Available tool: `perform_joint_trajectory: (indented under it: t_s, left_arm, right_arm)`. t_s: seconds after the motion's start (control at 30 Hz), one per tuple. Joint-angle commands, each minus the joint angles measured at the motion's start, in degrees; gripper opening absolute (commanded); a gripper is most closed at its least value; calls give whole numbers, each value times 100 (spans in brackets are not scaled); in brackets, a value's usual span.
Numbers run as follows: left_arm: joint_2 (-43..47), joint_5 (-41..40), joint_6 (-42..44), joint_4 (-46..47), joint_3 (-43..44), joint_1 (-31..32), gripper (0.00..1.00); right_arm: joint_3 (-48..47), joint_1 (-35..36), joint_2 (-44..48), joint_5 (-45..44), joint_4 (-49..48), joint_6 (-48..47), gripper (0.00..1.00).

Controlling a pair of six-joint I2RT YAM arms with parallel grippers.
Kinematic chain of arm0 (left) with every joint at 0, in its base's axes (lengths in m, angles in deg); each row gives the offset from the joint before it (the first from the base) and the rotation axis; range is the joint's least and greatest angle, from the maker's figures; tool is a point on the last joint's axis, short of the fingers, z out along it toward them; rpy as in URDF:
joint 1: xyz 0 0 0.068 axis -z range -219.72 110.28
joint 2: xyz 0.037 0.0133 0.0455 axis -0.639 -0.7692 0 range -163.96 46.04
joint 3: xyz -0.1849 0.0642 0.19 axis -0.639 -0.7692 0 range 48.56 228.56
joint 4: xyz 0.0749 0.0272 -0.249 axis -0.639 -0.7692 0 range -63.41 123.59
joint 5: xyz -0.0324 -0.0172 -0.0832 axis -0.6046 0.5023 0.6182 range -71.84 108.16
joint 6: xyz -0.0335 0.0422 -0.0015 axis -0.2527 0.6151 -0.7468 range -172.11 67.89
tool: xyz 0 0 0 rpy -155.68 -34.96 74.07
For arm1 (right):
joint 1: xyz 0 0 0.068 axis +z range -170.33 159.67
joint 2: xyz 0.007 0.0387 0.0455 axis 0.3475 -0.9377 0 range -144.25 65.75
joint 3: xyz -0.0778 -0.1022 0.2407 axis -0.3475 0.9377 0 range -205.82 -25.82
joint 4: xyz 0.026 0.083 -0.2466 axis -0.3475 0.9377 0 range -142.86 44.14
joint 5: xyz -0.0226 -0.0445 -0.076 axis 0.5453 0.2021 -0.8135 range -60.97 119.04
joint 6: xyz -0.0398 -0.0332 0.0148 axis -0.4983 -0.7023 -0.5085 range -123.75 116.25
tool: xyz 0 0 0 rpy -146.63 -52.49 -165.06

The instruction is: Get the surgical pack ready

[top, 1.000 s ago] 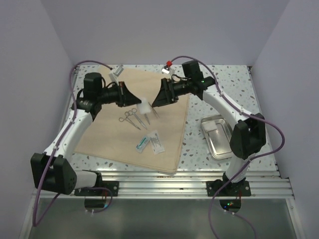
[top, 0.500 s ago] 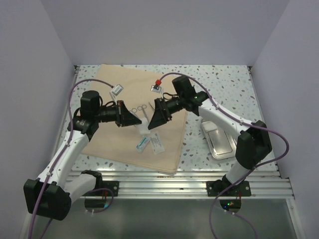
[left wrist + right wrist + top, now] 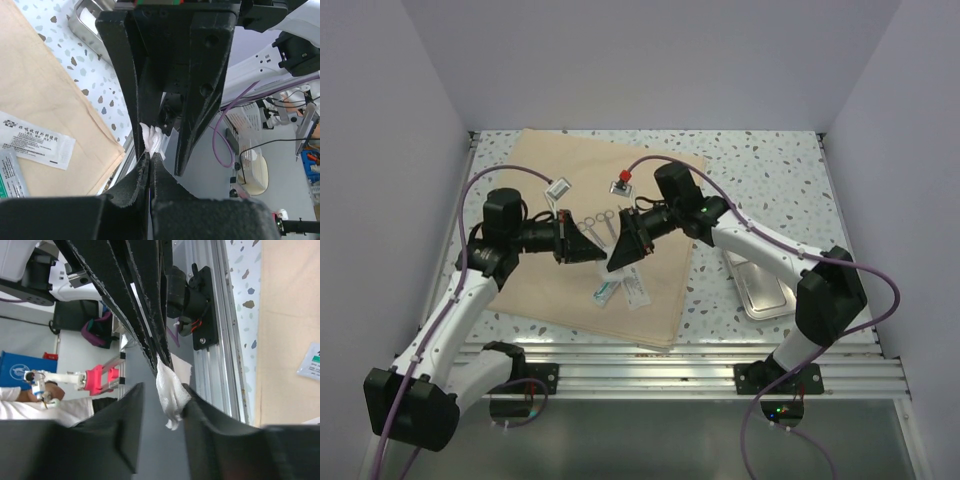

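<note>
A small white gauze point(image 3: 151, 139) is pinched in my left gripper point(image 3: 151, 156), whose jaws are shut on it. My right gripper point(image 3: 164, 386) faces it tip to tip, and the gauze point(image 3: 171, 392) hangs between its jaws. The gauze touches the right finger, but a gap remains on the other side, so this gripper is open. In the top view the two grippers point(image 3: 603, 257) point(image 3: 613, 262) meet above the tan cloth point(image 3: 550, 290), and the gauze is partly hidden there. Scissors and forceps point(image 3: 603, 218) lie on the cloth behind them. Two sealed packets point(image 3: 622, 288) lie just in front.
The steel tray point(image 3: 765, 290) sits on the speckled table to the right of the cloth, partly under the right arm. A small white tag point(image 3: 558, 190) and a red-capped tag point(image 3: 620, 183) hang on the arms' cables. The aluminium rail point(image 3: 650, 355) runs along the near edge.
Both grippers have travelled together from the far part of the cloth toward the near side, above the packets. The right jaws have narrowed around the gauze that the left gripper holds.
</note>
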State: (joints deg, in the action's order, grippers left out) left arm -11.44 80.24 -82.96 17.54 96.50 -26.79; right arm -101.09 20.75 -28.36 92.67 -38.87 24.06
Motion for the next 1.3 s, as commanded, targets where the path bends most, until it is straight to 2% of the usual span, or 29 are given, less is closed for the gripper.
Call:
perform_joint_trajectory:
  t_s: [0.0,0.03,0.07,0.1,0.13,0.2,0.23,0.3,0.37,0.4,0.43,0.57,0.77,0.8,0.9,1.07,1.17,1.27]
  left_arm:
    - [131,199,-17,-21,-66,52,0]
    - [140,173,-26,-3,-75,52,0]
    - [105,146,-26,-12,-66,52,0]
    - [70,50,17,-55,13,52,8]
    - [9,-438,331,-552,126,43,38]
    - [-272,-880,710,-1081,442,34,63]
    - [-473,-1265,816,-1197,557,34,81]
    - [-642,-1592,1027,-1399,917,8,90]
    - [-808,-2269,1072,-1488,1233,-36,99]
    - [-853,-2506,1072,-1514,1313,-80,100]
    - [-949,-3091,1072,-1567,1471,-80,100]
    - [-1309,-4027,1064,-1804,1656,-89,100]
    - [-1486,-4178,993,-1788,1280,-97,98]
    - [-1486,-4187,941,-1691,1235,-98,98]
    - [-1600,-4222,923,-1647,1208,-98,98]
    - [-2066,-4125,1142,-1734,1463,-106,98]
    - [-2215,-4108,1221,-1735,1516,-124,98]
    - [-2251,-4099,1283,-1708,1507,-141,98]
  right_arm:
    - [3,32,243,-123,-398,189,33]
    - [12,49,235,-176,-415,216,24]
    - [20,49,261,-220,-407,259,0]
    - [38,41,261,-281,-320,268,0]
    - [47,40,287,-517,-258,277,0]
    - [187,14,366,-799,-144,374,0]
    - [257,-12,384,-887,-143,417,0]
    - [450,-117,471,-1449,22,567,0]
    - [635,-407,533,-1747,24,846,0]
    - [879,-538,655,-1828,33,953,0]
    - [1030,-862,744,-1872,-20,1198,0]
    - [1786,-1935,1236,-2065,-56,1551,0]
    - [2919,-3956,2027,-2250,7,1692,0]
    - [3182,-4498,2141,-2250,-2,1710,0]
    - [3676,-5265,2291,-2128,-213,1771,0]
    - [4098,-5698,2072,-2127,-652,1842,0]
    - [4256,-5936,2072,-2293,-478,1675,0]
    - [4598,-6068,1984,-2303,-713,1639,0]
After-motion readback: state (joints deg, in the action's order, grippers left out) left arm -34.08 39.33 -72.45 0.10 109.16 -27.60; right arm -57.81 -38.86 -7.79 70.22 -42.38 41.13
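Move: The gauze square is at both hands' fingertips, already gripped by the left. From the right hand the metal tray's middle lies about 37 cm right, 13 cm ahead and 24 cm below; the gauze already in it is 4 cm farther out and 4 cm left of that middle. From the left hand the leftmost forceps lie some 18 cm ahead, 8 cm left and 26 cm below, the long scissors 3 cm right of them and 3 cm farther out; the green-striped packet is 6 cm ahead, 1 cm right. Rightward and down sweeps the right arm once its fingers have closed on the gauze, about 33 cm across, 17 cm lower and 11 cm forward to the tray, its wrist swinging some 80 degrees clockwise and tipping down. The left hand opens wide, lets go of the gauze, then moves forward, left and down towards the forceps, turning its fingers downward. ##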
